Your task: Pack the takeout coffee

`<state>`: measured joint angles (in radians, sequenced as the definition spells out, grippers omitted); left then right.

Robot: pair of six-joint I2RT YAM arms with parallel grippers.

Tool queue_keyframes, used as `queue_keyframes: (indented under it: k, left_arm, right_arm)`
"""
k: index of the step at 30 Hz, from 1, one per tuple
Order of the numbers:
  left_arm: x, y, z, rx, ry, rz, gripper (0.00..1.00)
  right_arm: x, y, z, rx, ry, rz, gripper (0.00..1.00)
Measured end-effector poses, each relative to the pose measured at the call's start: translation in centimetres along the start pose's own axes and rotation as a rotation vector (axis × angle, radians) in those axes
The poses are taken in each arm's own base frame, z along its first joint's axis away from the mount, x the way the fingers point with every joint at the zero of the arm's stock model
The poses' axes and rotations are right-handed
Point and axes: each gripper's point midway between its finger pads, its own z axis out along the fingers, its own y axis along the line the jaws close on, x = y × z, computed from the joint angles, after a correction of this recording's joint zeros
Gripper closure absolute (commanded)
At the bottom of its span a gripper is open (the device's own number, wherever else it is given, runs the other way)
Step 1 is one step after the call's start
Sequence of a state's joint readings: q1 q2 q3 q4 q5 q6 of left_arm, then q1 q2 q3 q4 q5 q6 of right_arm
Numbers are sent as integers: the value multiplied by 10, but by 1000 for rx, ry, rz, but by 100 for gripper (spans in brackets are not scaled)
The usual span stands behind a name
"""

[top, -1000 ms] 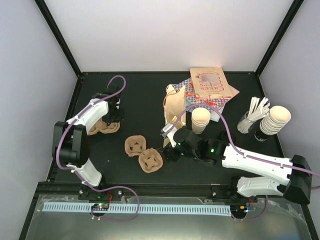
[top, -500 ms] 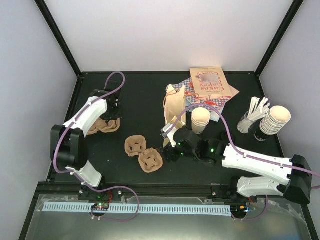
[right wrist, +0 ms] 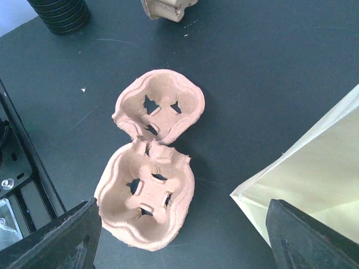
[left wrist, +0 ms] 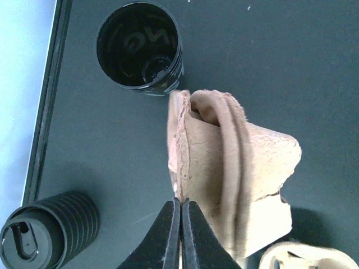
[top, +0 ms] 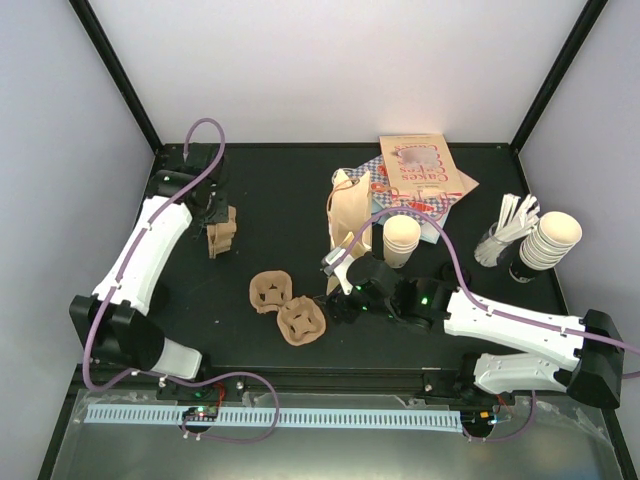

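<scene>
No takeout coffee shows in any view. My left gripper [top: 213, 214] [left wrist: 181, 206] is shut on the rim of a brown moulded cup carrier [top: 222, 232] [left wrist: 230, 168], which hangs on edge above the table at the left. My right gripper [top: 336, 272] [right wrist: 182, 224] is open and well above the table with nothing between its fingers. It lies between a pair of joined brown carriers [top: 287, 304] [right wrist: 151, 162] and the tan paper bag [top: 350, 205] [right wrist: 314, 179].
A stack of black lids [left wrist: 50, 230] [right wrist: 59, 14] and an empty black cup [left wrist: 139, 47] stand by the left edge. Bare table lies below the held carrier. Lidless cream cups [top: 402, 238], printed flat bags [top: 425, 170], a second cup stack [top: 550, 240] and wooden sticks [top: 515, 218] fill the right.
My left arm swung back towards the far left corner, lifting the carrier off the table and turning it on edge. The right arm stayed still.
</scene>
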<state>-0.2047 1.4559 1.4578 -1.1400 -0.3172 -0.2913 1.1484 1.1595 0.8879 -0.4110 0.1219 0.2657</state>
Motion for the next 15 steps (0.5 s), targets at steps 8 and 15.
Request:
queue_keyframes:
  k: [8,15]
  left_arm:
    - [13,-10,-2,73,37,12,98]
    - [27,-26,3,162,92,29,98]
  right_arm:
    - [-5,6,16,-5,34,-13,16]
    - [-66,27,43,-26,11,1,16]
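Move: The folded carrier hanging from the left fingers lies about 20 cm to the right hand's left and 13 cm ahead, roughly level. Two loose carriers lie on the table some 17 cm below: one about 7 cm left and 4 cm back, the other 13 cm left and level with it. The paper bag is 8 cm ahead, 3 cm right. From the left hand, the open right gripper is about 20 cm right and 14 cm back, at similar height; the black cup is 8 cm left, 2 cm ahead and below. Leftward, with some forward reach, and dipping slightly before climbing, the right hand speeds up over about 8 cm with fingers wide open, leaving the bag and heading towards the held carrier. The left hand keeps its pinch and eases right, down and back by some 4 cm in all to meet it, its left side dipping nearly 10 degrees. ##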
